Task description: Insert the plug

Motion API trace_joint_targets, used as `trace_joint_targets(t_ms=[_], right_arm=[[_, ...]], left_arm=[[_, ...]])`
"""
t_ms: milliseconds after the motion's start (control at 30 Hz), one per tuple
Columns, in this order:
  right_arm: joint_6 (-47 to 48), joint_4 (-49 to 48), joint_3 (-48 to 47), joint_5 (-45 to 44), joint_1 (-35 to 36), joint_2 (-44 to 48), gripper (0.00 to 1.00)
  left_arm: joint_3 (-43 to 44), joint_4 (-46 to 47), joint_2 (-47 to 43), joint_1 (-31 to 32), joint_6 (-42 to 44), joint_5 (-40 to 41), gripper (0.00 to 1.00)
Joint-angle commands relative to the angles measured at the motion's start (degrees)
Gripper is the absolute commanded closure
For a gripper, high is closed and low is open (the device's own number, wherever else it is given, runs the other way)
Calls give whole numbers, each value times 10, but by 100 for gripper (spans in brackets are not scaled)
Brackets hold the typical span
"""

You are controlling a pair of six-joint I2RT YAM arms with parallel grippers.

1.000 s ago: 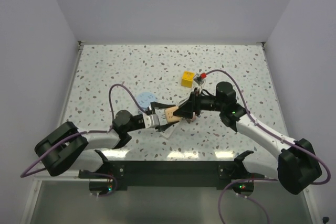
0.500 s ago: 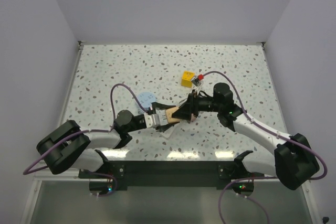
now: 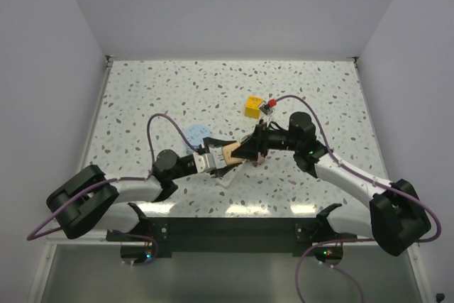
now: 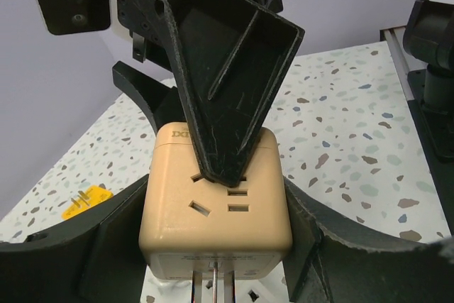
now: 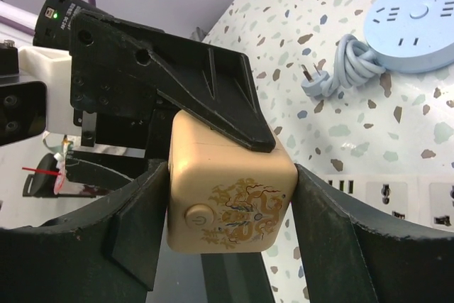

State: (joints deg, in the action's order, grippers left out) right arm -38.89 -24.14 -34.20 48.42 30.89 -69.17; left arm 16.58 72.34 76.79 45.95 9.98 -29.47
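A peach cube [image 3: 231,152] with socket holes is held off the table between both grippers. My left gripper [image 3: 225,156] is shut on its sides; in the left wrist view [image 4: 216,207] the cube [image 4: 213,235] fills the jaws, metal prongs at its near end. My right gripper [image 3: 247,150] is shut on the same cube across the other two faces; the right wrist view [image 5: 230,207] shows its dragon-printed face [image 5: 241,211]. A small pinkish thing [image 3: 259,160] lies just below the right gripper; I cannot tell whether it is the plug.
A yellow cube [image 3: 252,106] sits behind the grippers, a small red-tipped piece [image 3: 268,106] beside it. A round pale-blue power strip [image 3: 196,133] with a coiled cord [image 5: 333,76] lies at the left. A white socket strip [image 5: 397,200] lies under the cube.
The right arm has shifted slightly to the left. The cube stays held between both grippers at the same spot.
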Motion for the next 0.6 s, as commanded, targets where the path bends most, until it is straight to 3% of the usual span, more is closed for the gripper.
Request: trace_joint_targets(t_ms=[0, 67, 167, 267, 533, 567], right_arm=[[29, -7, -45, 11, 10, 9, 100], [37, -3, -67, 5, 6, 7, 100], [47, 1, -94, -3, -2, 2, 100], [57, 1, -126, -9, -6, -14, 100], [109, 52, -219, -12, -7, -92, 100], [120, 80, -240, -27, -7, -100, 100]], left_arm=[[0, 102, -40, -2, -9, 89, 46], [-16, 89, -65, -2, -14, 130, 25], [-43, 71, -101, -3, -18, 171, 20], [-69, 37, -145, -3, -22, 194, 5], [-139, -85, -316, -3, -44, 293, 0], [-139, -127, -332, -3, -59, 344, 0]])
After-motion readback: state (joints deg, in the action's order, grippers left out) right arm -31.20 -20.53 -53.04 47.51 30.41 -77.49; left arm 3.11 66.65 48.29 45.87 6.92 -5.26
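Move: Both hands grip the beige plug between them, its middle about 1 cm left of the right hand and 1 cm right of the left hand. From the right hand, the round blue socket lies some 17 cm ahead, 12 cm left; the white power strip's middle is 3 cm ahead, neither left nor right; the small pink block is 7 cm ahead, 9 cm right. The light-blue cord is about 7 cm ahead and 13 cm left of the left hand. All of these lie roughly 12 cm below. The left hand lets go of the plug: its fingers open wide as it draws off about 9 cm left and 4 cm up, its fingers swinging some 20 degrees counter-clockwise and tipping up. The right hand keeps its pinch and carries the plug up about 7 cm and forward 6 cm, slightly left, away from the power strip, rolling some 15 degrees about its fingers. ##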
